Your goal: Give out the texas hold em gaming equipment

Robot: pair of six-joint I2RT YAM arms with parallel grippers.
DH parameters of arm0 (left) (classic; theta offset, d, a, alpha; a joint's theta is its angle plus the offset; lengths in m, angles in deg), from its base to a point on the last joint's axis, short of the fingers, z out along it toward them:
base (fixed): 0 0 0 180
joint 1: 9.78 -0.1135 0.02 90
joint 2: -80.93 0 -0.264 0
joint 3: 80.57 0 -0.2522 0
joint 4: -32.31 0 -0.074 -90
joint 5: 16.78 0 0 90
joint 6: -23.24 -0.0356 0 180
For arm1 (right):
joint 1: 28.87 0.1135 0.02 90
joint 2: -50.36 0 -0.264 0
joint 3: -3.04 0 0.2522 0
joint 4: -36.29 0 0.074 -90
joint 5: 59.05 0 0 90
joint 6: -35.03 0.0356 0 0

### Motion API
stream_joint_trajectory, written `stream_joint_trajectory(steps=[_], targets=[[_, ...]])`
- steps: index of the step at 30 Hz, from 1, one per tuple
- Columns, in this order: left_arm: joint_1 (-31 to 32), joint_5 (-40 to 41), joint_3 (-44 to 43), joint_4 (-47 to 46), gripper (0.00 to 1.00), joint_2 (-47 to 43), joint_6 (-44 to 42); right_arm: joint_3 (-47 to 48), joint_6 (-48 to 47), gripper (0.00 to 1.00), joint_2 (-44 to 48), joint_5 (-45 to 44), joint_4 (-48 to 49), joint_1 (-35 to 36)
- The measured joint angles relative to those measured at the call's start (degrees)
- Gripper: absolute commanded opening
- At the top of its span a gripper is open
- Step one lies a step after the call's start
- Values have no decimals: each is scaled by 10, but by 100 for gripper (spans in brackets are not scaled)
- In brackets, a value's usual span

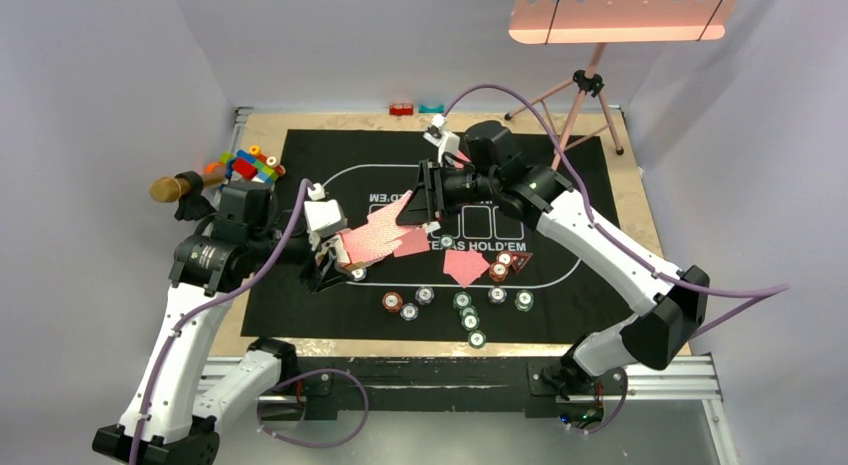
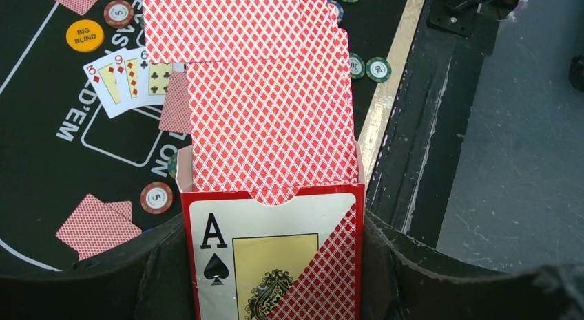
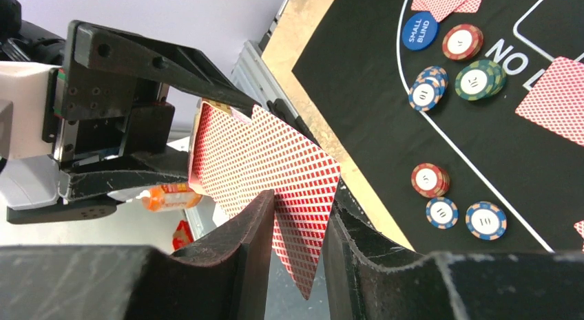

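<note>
My left gripper (image 2: pixel 279 241) is shut on a red card box (image 2: pixel 275 265) printed with an ace of spades. Red-backed playing cards (image 2: pixel 268 93) stick out of its open top. My right gripper (image 3: pixel 299 217) has closed on the corner of those fanned cards (image 3: pixel 275 162), one finger on each side. In the top view both grippers (image 1: pixel 325 270) (image 1: pixel 425 200) meet over the mat's left half. Three face-up cards (image 2: pixel 127 79), an orange big-blind disc (image 2: pixel 85 35), a blue small-blind disc (image 3: pixel 419 31), face-down cards (image 1: pixel 465 267) and striped chips (image 1: pixel 465 310) lie on the mat.
The black hold'em mat (image 1: pixel 300 305) covers most of the wooden table. Toy bricks (image 1: pixel 245 165) and a gold-headed microphone (image 1: pixel 175 188) lie at the far left. A pink tripod (image 1: pixel 585 85) stands at the back right. Two small red and teal items (image 1: pixel 415 109) sit at the back edge.
</note>
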Motion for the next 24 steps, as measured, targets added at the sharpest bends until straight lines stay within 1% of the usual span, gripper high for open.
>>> stream_joint_trajectory(steps=[3,7,9,18,24], targets=[[0,-2,0,0,0,-1,0,17,-12,31,0,-12,-18,-2],[0,-2,0,0,0,-2,0,29,-25,8,0,-21,-30,-4],[0,-2,0,0,0,-2,0,31,-26,0,0,-22,-36,-8],[0,-2,0,0,0,-2,0,32,-15,0,25,-14,-40,-52],[0,-3,0,-1,0,-3,0,-3,8,0,38,17,2,-92]])
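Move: The top card, already half drawn off the deck, has its middle about 3 cm left of the right hand and 1 cm back, at nearly the same height. The boxed deck's protruding cards lie 7 cm left, 3 cm back and a little lower. On the mat, roughly 26 cm down, the face-up cards lie 12 cm ahead and a lone face-down card 5 cm ahead and 1 cm left. From the left hand the top card is some 9 cm right and 6 cm ahead, about level. The top card, still partly over the deck, is pinched between the right fingers, which close from about a third open to shut while easing forward and up. The right hand then draws it away to the right and forward, rising slightly, about 6 cm in all, and turns a little clockwise. The left hand stays still and keeps its grip on the box. ##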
